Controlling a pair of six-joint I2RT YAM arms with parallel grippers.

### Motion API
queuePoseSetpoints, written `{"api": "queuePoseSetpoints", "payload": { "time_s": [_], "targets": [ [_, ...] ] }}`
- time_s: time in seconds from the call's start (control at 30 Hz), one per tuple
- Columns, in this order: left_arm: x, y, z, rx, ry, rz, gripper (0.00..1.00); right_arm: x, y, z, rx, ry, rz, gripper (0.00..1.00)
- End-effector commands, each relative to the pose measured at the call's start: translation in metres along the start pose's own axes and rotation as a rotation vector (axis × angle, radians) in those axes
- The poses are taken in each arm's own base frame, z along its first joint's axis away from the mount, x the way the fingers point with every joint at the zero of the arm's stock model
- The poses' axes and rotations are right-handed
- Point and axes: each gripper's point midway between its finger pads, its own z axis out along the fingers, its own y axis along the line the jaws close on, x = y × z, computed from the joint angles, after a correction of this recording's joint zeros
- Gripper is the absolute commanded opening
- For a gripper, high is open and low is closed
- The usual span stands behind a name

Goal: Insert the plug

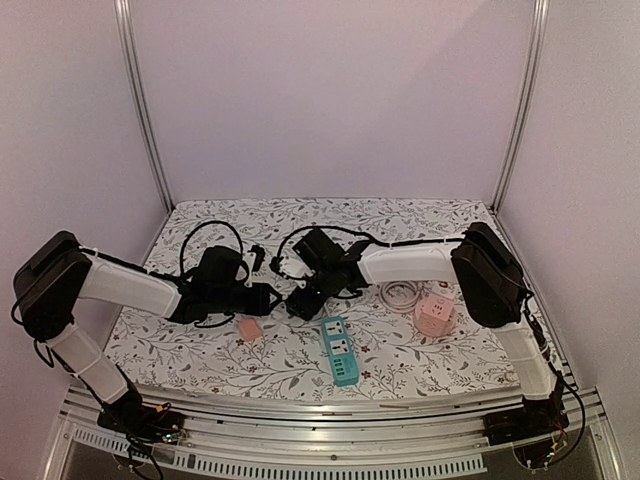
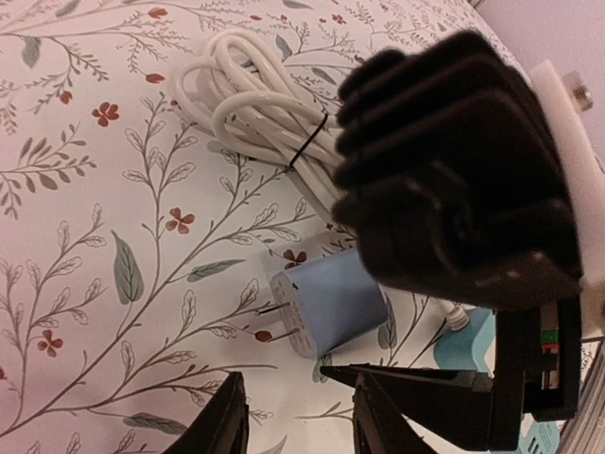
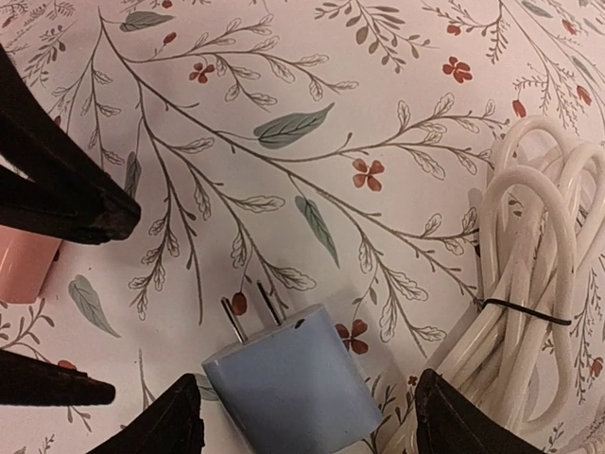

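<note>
The plug (image 3: 293, 388) is a pale blue charger block with two metal prongs, lying flat on the flowered cloth. My right gripper (image 3: 307, 416) stands open over it, one finger on each side with a little space to the block. In the left wrist view the plug (image 2: 331, 303) lies just beyond my left gripper (image 2: 298, 416), whose fingers stand a little apart with nothing between them. The teal power strip (image 1: 338, 350) lies near the front edge, right of both grippers' meeting point. From above, the grippers hide the plug.
A tied white cable coil (image 3: 529, 274) lies right beside the plug. A pink cube socket (image 1: 434, 314) sits under the right arm. A small pink block (image 1: 248, 328) lies left of the strip. Black cables (image 1: 215, 235) loop behind the left arm.
</note>
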Motion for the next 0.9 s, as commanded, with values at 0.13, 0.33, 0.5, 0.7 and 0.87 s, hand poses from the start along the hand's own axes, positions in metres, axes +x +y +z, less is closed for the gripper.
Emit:
{"api": "queuePoseSetpoints", "payload": {
  "time_s": [0.13, 0.33, 0.5, 0.7, 0.87],
  "targets": [
    [0.005, 0.007, -0.002, -0.018, 0.013, 0.007, 0.37, 0.030, 0.009, 0.015, -0.091, 0.099, 0.012, 0.70],
    [0.006, 0.008, 0.000, -0.020, 0.018, 0.008, 0.36, 0.030, 0.027, 0.009, -0.190, 0.092, 0.013, 0.59],
    [0.007, 0.009, 0.001, -0.022, 0.020, 0.009, 0.36, 0.031, 0.021, 0.010, -0.157, 0.093, 0.014, 0.55],
    [0.007, 0.010, 0.000, -0.026, 0.018, 0.007, 0.36, 0.033, 0.014, 0.016, -0.117, 0.095, 0.031, 0.51],
    [0.005, 0.012, -0.002, -0.032, 0.010, 0.007, 0.35, 0.037, 0.014, 0.022, -0.117, 0.093, 0.043, 0.39]
  ]
}}
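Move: The blue plug lies on the table practically under the right gripper, some 2 cm below it and 1 cm to its left, its prongs pointing left. From the right hand, the white cable bundle is about 9 cm ahead and 1 cm right, the pink block 4 cm back and 9 cm left, the power strip's middle 9 cm back and 8 cm right. The plug is some 3 cm ahead, 5 cm right and 4 cm below the left hand. Draw the right gripper back about 2 cm while lowering it a little over 1 cm onto the blue plug, tipping the fingers slightly. Close from wide open to roughly half along the way, so the fingertips come onto the plug's two sides and pinch it with the prongs lined up along the fingers. ##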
